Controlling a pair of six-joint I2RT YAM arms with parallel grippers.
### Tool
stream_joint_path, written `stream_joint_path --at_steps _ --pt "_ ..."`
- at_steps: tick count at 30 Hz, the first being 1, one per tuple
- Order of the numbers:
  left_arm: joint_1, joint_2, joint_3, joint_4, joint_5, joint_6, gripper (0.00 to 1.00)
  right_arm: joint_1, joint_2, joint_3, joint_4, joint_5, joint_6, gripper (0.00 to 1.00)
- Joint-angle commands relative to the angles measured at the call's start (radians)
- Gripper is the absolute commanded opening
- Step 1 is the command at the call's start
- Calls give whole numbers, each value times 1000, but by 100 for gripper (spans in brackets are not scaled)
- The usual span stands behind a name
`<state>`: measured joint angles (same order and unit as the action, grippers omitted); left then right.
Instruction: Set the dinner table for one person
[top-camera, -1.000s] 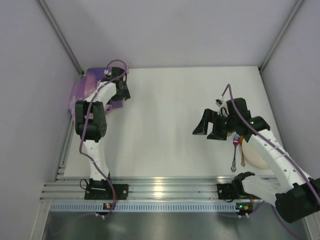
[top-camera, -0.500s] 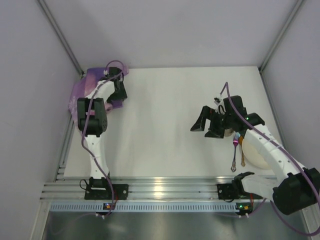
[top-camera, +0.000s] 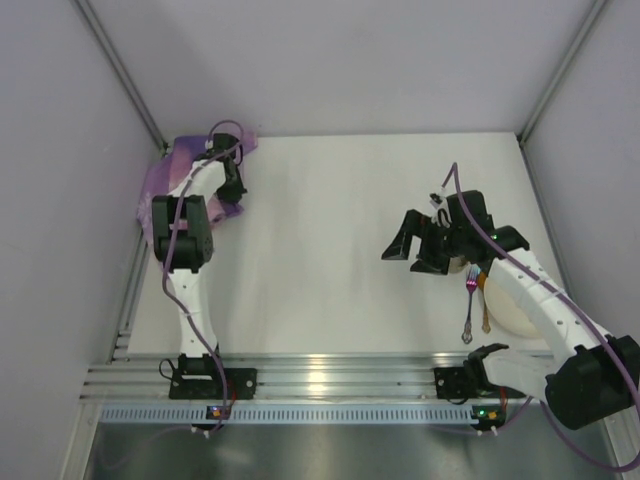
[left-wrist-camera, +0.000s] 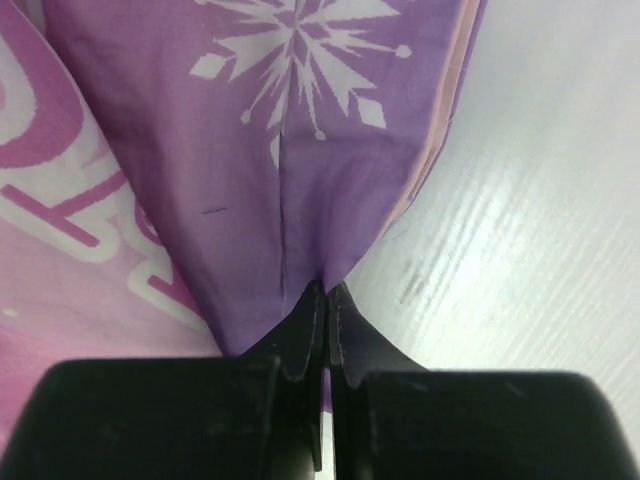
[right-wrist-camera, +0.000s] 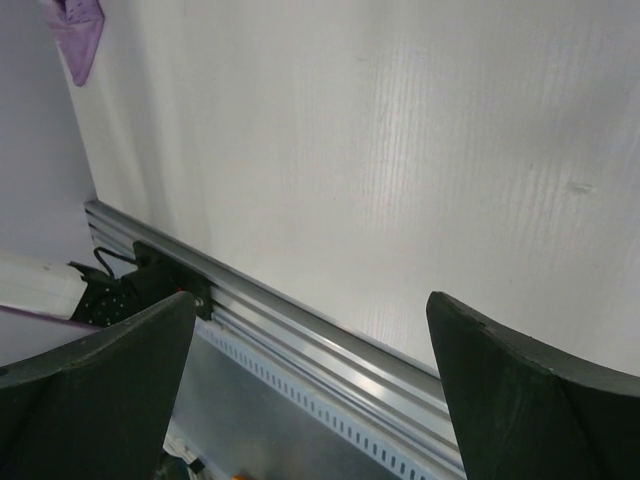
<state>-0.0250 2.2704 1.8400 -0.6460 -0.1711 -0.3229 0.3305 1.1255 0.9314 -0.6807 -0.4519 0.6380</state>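
Observation:
The off-white dinner table (top-camera: 330, 210) spreads under both arms. A crumpled purple placemat (top-camera: 165, 180) with white snowflakes lies in its far left corner. My left gripper (top-camera: 232, 186) is shut on a fold at the placemat's right edge. In the left wrist view the fingertips (left-wrist-camera: 327, 300) pinch the purple cloth (left-wrist-camera: 300, 130), with bare table (left-wrist-camera: 540, 200) to the right. My right gripper (top-camera: 415, 250) hovers open over the table's right half, left of a cream plate (top-camera: 515, 305). Nothing lies between its jaws (right-wrist-camera: 310, 300).
A fork (top-camera: 469, 305) with a purple head and a brownish utensil (top-camera: 486, 312) lie by the plate's left side. A ribbed aluminium rail (top-camera: 330, 378) runs along the near edge, holding both arm bases. Grey walls enclose the table on three sides.
The left gripper has shut on the placemat's edge after settling onto it. The right gripper shifted slightly left and stays open.

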Motion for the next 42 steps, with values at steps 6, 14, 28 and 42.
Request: stream_joint_path --at_steps 6,14,28,42 --pt "-209 -193 -7 -67 21 27 0 -7 -9 99 -8 50 -47 100" --pt "-386 -310 -90 -121 54 -137 0 -5 -12 179 -173 157 -101 100" --pt "-846 -227 -52 -138 12 -326 0 -8 -128 144 -345 240 -150 100" --pt "-1061 -115 65 -133 47 -424 2 -7 -179 159 -425 280 -184 100"
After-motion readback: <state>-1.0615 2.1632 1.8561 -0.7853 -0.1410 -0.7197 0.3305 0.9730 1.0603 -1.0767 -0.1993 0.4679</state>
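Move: The cloth lies bunched at the table's far left with its snowflake corner already pinched in the left hand. The bare spot that corner goes to is about 45 cm right of the left hand and 28 cm back, some 2 cm lower. From the left hand, the speckled cup is some 60 cm right and 21 cm back, the fork about 62 right and 35 back. From the right hand, the spot lies almost straight below, roughly 15 cm down. The cloth's pinched corner is drawn rightwards and back towards the bare table left of the fork by the left hand, some 45 cm right and 28 cm back. The hand first swings right while rising about 10 cm, then comes back and right while sinking by half that, turning some 40 degrees clockwise, fingers kept shut. The open, empty right hand backs off about 8 cm, right and back. ##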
